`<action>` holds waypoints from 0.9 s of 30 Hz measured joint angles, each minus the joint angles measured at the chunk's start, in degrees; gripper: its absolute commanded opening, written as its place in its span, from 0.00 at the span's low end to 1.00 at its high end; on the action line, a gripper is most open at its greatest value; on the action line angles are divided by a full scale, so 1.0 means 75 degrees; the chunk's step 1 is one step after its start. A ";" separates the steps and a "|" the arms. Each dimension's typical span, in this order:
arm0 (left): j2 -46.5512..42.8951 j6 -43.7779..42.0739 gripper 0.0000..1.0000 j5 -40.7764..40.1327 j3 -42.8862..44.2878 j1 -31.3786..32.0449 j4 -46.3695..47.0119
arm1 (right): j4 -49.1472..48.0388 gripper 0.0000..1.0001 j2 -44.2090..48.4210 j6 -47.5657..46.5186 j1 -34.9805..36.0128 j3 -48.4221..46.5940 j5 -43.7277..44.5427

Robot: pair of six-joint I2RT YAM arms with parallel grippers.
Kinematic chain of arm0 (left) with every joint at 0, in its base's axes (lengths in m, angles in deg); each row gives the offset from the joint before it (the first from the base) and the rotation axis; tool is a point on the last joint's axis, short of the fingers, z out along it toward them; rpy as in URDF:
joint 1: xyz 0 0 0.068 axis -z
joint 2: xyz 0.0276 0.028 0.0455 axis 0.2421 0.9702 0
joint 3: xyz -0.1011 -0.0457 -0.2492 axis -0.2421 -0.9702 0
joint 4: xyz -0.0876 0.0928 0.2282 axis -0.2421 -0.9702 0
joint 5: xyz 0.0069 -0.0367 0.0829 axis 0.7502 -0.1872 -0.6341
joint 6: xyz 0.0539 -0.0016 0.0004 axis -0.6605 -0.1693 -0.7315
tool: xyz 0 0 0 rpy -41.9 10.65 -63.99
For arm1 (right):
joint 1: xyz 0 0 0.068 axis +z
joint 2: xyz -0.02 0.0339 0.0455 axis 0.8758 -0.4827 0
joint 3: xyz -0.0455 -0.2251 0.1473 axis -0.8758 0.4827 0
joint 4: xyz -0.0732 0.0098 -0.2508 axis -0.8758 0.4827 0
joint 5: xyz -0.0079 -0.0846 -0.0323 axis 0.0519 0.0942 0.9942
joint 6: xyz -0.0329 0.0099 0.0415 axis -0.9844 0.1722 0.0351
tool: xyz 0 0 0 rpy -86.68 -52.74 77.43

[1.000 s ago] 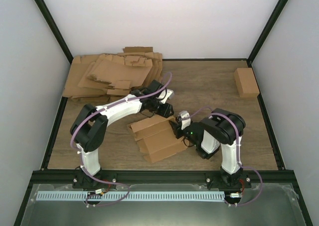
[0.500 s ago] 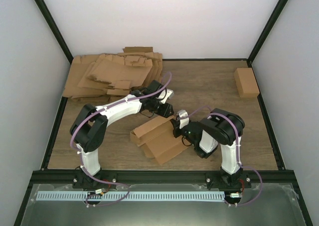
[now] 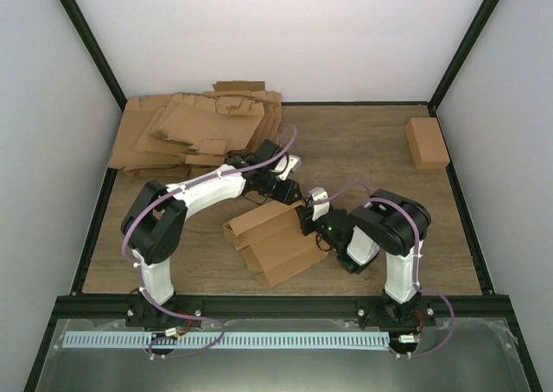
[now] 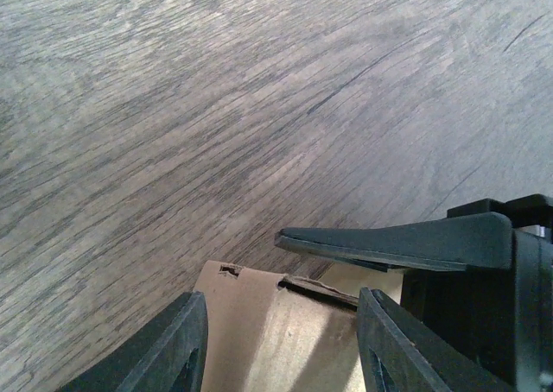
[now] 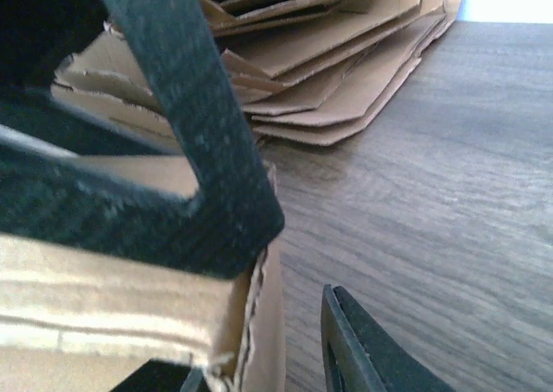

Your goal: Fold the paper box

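Note:
The paper box (image 3: 272, 237) lies half folded at the table's centre, a creased brown carton with raised panels. My left gripper (image 3: 289, 193) reaches down on its far end. In the left wrist view one box panel (image 4: 285, 340) fills the gap between both fingers (image 4: 177, 349), touching each. My right gripper (image 3: 308, 219) meets the box's right end. In the right wrist view a box wall edge (image 5: 259, 323) stands between its jaws, with a gap to the right finger (image 5: 371, 357). The left arm's black finger (image 5: 199, 150) crosses that view.
A thick heap of flat cardboard sheets (image 3: 199, 133) fills the back left corner and shows again in the right wrist view (image 5: 346, 55). A small closed carton (image 3: 427, 142) sits at the back right. A black frame (image 3: 259, 304) borders the table.
The right gripper pinched shut on the box's end, then parted again. The box's panels shifted slightly. The left arm stayed put.

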 measured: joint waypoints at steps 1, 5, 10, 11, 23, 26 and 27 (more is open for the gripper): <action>0.0000 0.0006 0.49 0.0006 -0.0015 0.0000 0.0032 | -0.0003 0.26 0.0055 0.0000 0.0000 0.0000 0.0006; -0.0023 0.0055 0.49 0.0038 -0.0047 0.0000 0.0058 | -0.0055 0.20 0.0152 0.0000 0.0000 0.0000 0.0029; -0.0029 0.0172 0.49 0.0093 -0.0102 0.0000 0.0172 | -0.0087 0.01 0.0152 0.0038 0.0023 -0.0003 0.0038; -0.0029 0.0187 0.49 0.0102 -0.0114 0.0000 0.0204 | -0.0085 0.01 0.0152 0.0044 0.0023 -0.0003 0.0015; -0.1145 0.0332 1.00 -0.0822 0.0195 0.0248 -0.0787 | 0.0300 0.01 0.0580 0.0184 0.0015 -0.0006 0.0428; -0.2066 0.0437 1.00 -0.1204 0.0428 0.0382 -0.0903 | 0.0938 0.01 0.1052 0.0522 0.0003 -0.0026 0.0877; -0.2430 0.0501 1.00 -0.1338 0.0428 0.0402 -0.0924 | 0.1221 0.01 0.1262 0.0691 -0.0026 -0.0064 0.1058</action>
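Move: Both grippers are already at the paper box's far right corner: it sits about 1 cm below the left hand point, and about 1 cm ahead and 1 cm to the left of the right hand point. The box's middle lies some 11 cm back, 5 cm to the left and 5 cm below the left hand. From that same hand, the cardboard stack is roughly 17 cm ahead, 22 cm to the left and 3 cm lower. Close the right gripper to pinch the cardboard edge at the corner while the left stays put astride the wall. Then open the left fingers fully and raise that hand about 14 cm, nearly straight up off the box, tipping its fingertips some 15 degrees forward. Meanwhile ease the right hand up about 3 cm, drifting right and forward, with a slight clockwise turn. ##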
